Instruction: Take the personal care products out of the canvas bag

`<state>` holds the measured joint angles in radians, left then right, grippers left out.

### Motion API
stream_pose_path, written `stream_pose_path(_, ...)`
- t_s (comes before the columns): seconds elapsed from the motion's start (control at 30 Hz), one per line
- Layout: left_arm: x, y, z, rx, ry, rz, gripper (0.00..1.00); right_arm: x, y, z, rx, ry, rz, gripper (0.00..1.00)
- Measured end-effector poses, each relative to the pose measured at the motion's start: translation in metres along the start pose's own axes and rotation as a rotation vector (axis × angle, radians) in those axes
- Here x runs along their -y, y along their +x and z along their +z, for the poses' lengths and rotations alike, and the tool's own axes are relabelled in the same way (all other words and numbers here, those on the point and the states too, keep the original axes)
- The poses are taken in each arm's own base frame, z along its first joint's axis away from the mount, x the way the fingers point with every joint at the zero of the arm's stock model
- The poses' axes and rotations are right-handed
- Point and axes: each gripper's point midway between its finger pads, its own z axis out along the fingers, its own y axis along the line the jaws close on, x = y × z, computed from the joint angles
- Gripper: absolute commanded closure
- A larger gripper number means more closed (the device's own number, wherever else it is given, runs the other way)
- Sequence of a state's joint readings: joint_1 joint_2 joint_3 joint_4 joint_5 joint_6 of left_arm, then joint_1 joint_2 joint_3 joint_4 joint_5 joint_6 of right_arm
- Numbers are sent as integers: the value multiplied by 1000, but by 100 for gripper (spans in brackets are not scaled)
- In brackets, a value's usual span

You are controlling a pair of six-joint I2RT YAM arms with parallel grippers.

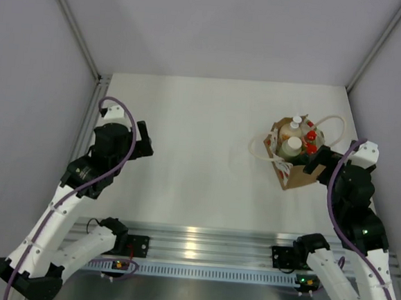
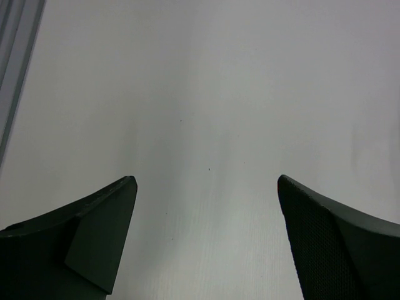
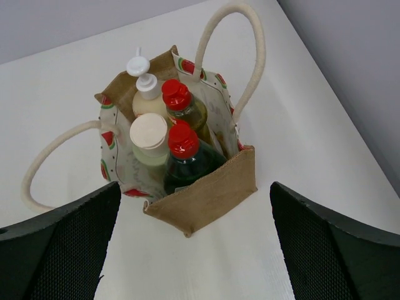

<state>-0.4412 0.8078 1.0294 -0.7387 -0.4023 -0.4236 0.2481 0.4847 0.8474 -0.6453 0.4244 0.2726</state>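
Note:
The canvas bag (image 3: 215, 190) (image 1: 293, 175) stands upright and open at the table's right, its white rope handles splayed to either side. Inside stand the personal care products: a dark green bottle with a red cap (image 3: 184, 156), a yellow-green bottle with a red cap (image 3: 180, 100), a cream cylinder (image 3: 149, 134) and a peach pump bottle (image 3: 145, 94). My right gripper (image 3: 195, 187) (image 1: 313, 164) hovers open just on the near side of the bag, holding nothing. My left gripper (image 2: 206, 181) (image 1: 144, 141) is open over bare table at the left, far from the bag.
The white table (image 1: 202, 122) is enclosed by grey walls at the back and both sides. An aluminium rail (image 1: 193, 243) runs along the near edge by the arm bases. The bag sits close to the right wall.

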Motion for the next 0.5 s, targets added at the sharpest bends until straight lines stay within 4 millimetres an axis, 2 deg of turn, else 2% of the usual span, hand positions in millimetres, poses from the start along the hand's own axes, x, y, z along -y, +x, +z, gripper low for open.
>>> stream_pose_path(0.3, 29, -3, 5, -56, 99, -54, 2, 4, -5, -6, 30, 8, 14, 0)
stream_pose_path(0.5, 62, 4, 15, -129, 215, -115, 2, 3, -7, -6, 31, 1, 11, 0)
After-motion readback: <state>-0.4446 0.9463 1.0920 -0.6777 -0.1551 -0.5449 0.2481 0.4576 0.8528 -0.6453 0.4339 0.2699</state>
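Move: The canvas bag's middle lies roughly 57 cm to the left hand's right, 11 cm ahead and 18 cm below. Within it, the white-capped bottle stands about 2 cm left of the bag's middle and level with it, the dark green bottle 4 cm right and 2 cm nearer, and the pump bottle 5 cm farther out, in line with the middle. From the right hand, the bag is about 13 cm ahead, 2 cm left and 18 cm below. Left hand, empty and wide open, swings about 6 cm right towards the distant canvas bag, rolling right-side-up some 10 degrees. ##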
